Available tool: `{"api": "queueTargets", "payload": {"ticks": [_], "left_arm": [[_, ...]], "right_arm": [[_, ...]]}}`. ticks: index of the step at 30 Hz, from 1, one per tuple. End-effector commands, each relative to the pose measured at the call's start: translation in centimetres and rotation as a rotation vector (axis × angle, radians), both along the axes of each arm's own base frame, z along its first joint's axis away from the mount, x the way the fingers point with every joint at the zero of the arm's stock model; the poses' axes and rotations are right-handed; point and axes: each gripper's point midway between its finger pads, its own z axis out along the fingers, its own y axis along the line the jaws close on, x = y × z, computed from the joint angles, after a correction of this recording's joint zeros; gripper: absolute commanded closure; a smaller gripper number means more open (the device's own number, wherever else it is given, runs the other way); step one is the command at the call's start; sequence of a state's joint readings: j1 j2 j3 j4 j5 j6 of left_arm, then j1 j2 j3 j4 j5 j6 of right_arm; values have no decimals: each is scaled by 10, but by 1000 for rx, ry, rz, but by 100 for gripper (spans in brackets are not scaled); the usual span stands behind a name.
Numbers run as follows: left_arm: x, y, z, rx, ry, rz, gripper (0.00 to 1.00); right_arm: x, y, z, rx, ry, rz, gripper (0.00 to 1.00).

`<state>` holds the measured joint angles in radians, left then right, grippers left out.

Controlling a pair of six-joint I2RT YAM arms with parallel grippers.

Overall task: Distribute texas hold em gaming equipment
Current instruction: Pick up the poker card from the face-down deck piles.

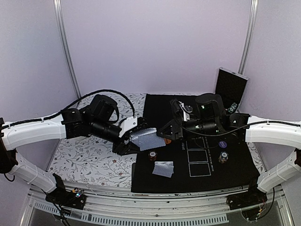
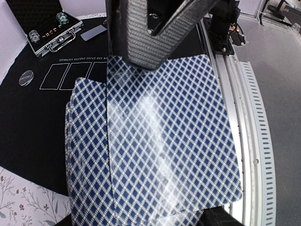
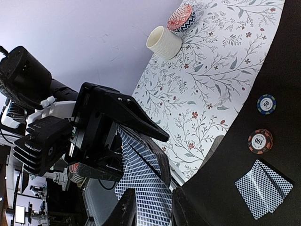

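Note:
My left gripper (image 1: 133,139) is shut on a fanned stack of blue-checked playing cards (image 2: 155,141), held above the left edge of the black mat (image 1: 235,169). The cards (image 3: 141,188) hide its jaws in the left wrist view. My right gripper (image 3: 154,209) is open, its two fingers standing apart on either side of the cards' free end. One of its fingers (image 2: 141,42) lies over the top card. Two cards (image 1: 163,168) lie face down on the mat. Beside them sit a red-brown chip (image 3: 260,141) and a blue chip (image 3: 266,104).
An open silver-edged case (image 2: 47,28) stands at the mat's far right. White card outlines (image 1: 198,155) are printed on the mat, with a chip (image 1: 223,157) and a disc (image 1: 223,144) beside them. A white cup (image 3: 163,42) and a patterned bowl (image 3: 181,19) stand on the floral cloth.

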<state>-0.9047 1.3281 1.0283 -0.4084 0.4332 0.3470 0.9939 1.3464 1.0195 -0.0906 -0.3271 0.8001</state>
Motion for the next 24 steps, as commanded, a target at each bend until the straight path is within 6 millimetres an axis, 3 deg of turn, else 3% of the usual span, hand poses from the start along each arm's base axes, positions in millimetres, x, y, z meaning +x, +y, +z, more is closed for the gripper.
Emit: {"api": "queueTargets", "payload": {"ticks": [1,7,16,24], "left_arm": [[5,-3,17,-41,-34,1,42],[4,-3,16,-41,-33,-2,42],[4,-3,16,-40,-34,-4,42],[4,-3,17,-41,-33,-3,42]], "right_arm": [[-1,-2,-2,0,5,-1,76],[1,-8,1,-5,-5,-25,96],[-1,-19,22,10,-41,-38,98],[2,-29,64,107,-114,-43,98]]}}
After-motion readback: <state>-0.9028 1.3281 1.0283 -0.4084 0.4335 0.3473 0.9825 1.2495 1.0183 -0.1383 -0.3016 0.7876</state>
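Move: The already half-slid-off top poker card has its middle about 4 cm to the right hand's left, 1 cm nearer the base and 1 cm below, its free end lying at the half-open fingers. From the left hand, which holds the deck, the card's middle is about 6 cm right and 1 cm above. On the table, some 23 cm below the right hand, the red chips lie 4 cm ahead and 4 cm left; the dealt cards lie 2 cm back, straight below. The top card's free end is pinched as the right fingers shut fully on it. After that brief pause the right hand draws the card up and to the right, off the deck, about 3 cm up and 2 cm over, with hardly any wrist tilt. The left hand stays in place and keeps its hold on the deck. ##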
